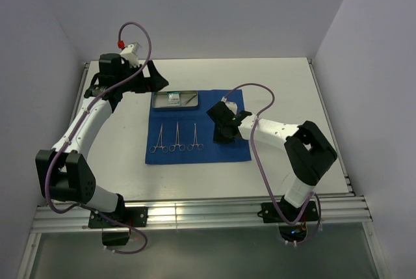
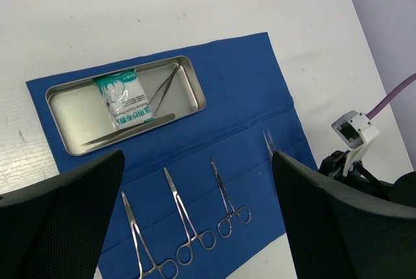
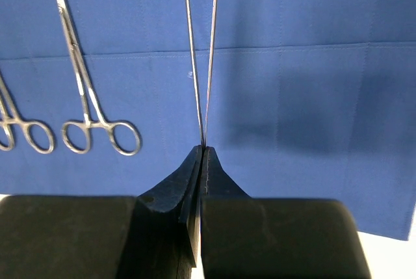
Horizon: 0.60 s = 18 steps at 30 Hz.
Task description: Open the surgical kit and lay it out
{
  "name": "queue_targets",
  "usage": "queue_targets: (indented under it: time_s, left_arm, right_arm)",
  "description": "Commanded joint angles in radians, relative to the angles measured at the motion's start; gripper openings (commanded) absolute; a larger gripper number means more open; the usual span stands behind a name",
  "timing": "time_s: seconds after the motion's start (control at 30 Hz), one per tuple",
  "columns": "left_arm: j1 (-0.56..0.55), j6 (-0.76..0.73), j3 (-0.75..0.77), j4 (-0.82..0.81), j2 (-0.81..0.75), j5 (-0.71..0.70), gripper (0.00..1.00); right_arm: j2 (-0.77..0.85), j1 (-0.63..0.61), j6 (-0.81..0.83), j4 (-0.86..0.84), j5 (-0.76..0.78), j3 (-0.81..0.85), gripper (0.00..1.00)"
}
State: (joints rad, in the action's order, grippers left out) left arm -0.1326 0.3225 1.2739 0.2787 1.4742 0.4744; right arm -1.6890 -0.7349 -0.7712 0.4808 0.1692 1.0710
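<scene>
The royal-blue cloth [image 1: 229, 151] of the surgical kit lies spread flat on the white table. A shallow steel tray [image 2: 58, 105] stands on its far left corner. In it are a white-green packet [image 2: 123, 100], long tweezers [image 2: 127, 129] and another slim instrument [image 2: 166, 87]. Three ring-handled clamps [image 1: 175, 138] lie side by side on the cloth. My right gripper [image 3: 203, 152] is shut on the base of a pair of tweezers [image 3: 200, 64], held low over the cloth just right of the clamps. My left gripper [image 2: 197, 162] hangs open and holds nothing, high over the cloth, left of the tray in the top view.
A raised rim [image 1: 312, 71] frames the white table [image 1: 279, 84], with grey walls close behind and at both sides. My right arm's purple cable [image 1: 260, 97] loops over the cloth's right edge.
</scene>
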Motion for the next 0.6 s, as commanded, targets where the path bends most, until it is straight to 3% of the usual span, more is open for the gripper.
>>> queue_targets:
  time_s: [0.0,0.23,0.57]
  left_arm:
    - [0.005,-0.014,-0.002,-0.023,-0.034,0.024,0.99]
    - [0.005,-0.06,0.027,0.002,-0.012,0.075,0.99]
    - [0.005,-0.053,0.053,0.014,0.015,0.128,0.99]
  right_arm:
    - [0.087,0.023,0.052,-0.021,0.053,-0.046,0.0]
    - [0.279,0.127,0.242,-0.068,-0.006,-0.229,0.0]
    - [0.201,0.226,0.306,-0.079,-0.05,-0.23,0.0]
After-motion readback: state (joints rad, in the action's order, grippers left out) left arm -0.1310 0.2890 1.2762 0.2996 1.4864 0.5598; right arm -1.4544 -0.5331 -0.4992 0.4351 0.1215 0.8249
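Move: The right hand, shut on the joined end of a pair of tweezers whose prongs reach out ahead, is low over the blue cloth. The middle of the cloth's right edge lies about 10 cm to its right, some 5 cm ahead and 4 cm lower. The nearest hemostat is about 10 cm to its left and 4 cm ahead, the middle hemostat 7 cm farther left. From the left hand that edge is some 33 cm right, 6 cm back and 24 cm below. Keeping its shut grip on the tweezers, the right hand sweeps about 9 cm to the right, away from the nearest hemostat and towards the cloth's right edge, quick at first and slowing near the end. It bows about 1 cm up and a little back on the way, then sinks again to roughly its starting height with the wrist tilting only some 5 degrees; contact between tweezers and cloth can't be made out. ##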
